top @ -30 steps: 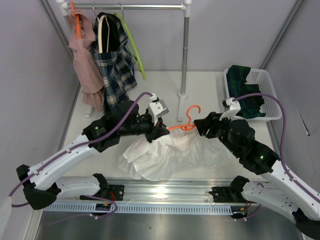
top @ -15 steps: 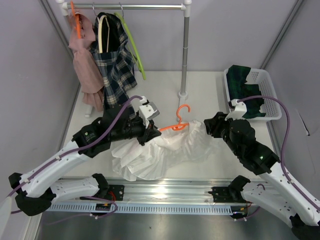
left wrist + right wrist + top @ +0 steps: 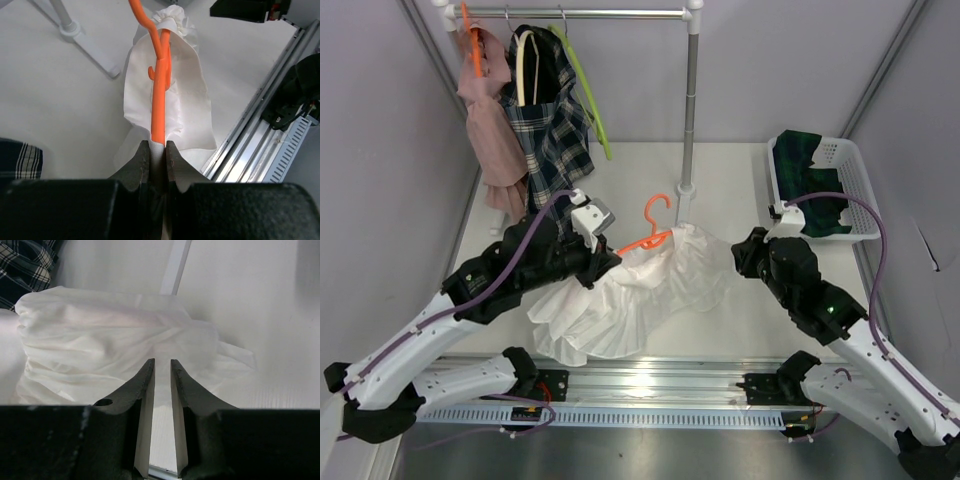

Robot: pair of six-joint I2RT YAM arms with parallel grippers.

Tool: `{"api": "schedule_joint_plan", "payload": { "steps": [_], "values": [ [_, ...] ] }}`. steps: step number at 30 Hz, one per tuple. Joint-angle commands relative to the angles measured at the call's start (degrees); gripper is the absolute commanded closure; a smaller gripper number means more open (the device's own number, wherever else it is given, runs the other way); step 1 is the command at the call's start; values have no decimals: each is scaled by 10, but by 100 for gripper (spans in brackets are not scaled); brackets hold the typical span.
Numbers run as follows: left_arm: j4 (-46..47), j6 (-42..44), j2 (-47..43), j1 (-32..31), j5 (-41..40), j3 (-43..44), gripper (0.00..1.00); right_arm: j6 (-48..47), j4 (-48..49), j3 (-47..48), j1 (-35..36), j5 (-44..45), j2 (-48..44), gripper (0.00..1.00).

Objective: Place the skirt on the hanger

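Observation:
An orange hanger (image 3: 646, 236) is held up along the top of a white skirt (image 3: 630, 295) over the table's middle. My left gripper (image 3: 604, 262) is shut on the hanger's near end together with skirt cloth. In the left wrist view the hanger (image 3: 159, 90) runs straight out from the gripper (image 3: 158, 145) over the skirt (image 3: 187, 100), hook farthest. My right gripper (image 3: 744, 254) sits just right of the skirt's edge. In the right wrist view its jaws (image 3: 162, 362) stand narrowly apart and empty, with the skirt (image 3: 100, 335) beyond the tips.
A clothes rack stands at the back, its pole (image 3: 691, 110) behind the hanger hook. A pink garment (image 3: 490, 120), a plaid garment (image 3: 555, 130) and a green hanger (image 3: 585, 90) hang on it. A white basket (image 3: 858, 185) holds dark green cloth. A metal rail (image 3: 650, 385) runs along the near edge.
My left gripper has moved left with the hanger, dragging the skirt along. The skirt's right edge has come away from my right gripper, which shifted slightly right.

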Motion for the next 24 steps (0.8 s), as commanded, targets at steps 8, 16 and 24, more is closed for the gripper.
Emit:
{"api": "schedule_joint_plan", "payload": {
  "steps": [8,16,24],
  "values": [
    [-140,-95,-39,40,-202,69,100,-15,16,59,-39,-48,36,74],
    [-175,-148,12,78,-298,142,100,-16,35,94,-41,-85,75,73],
    [-167,-176,106,119,-334,246,100,-20,30,115,-41,-108,87,73]
  ]
}}
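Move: From the left hand, which already pinches the orange hanger with the skirt on it, the free stretch of rod lies about 35 cm ahead, straight in line sideways and some 20 cm up. The green hanger hangs about 35 cm ahead and 8 cm left, 8 cm up; the plaid garment is some 28 cm ahead and 17 cm left, about level in height. The free rod lies about 28 cm ahead, 31 cm left and 28 cm above the right hand. Swinging the loaded hanger left, the left hand carries it about 12 cm towards the plaid garment, then curves forward and up towards the rod, some 7 cm forward in all. The wrist turns about 45 degrees counter-clockwise until the fingers point nearly straight ahead, keeping their pinch on the hanger's end. The empty right hand rises and drifts a few centimetres left and forward, its fingers partly open. ##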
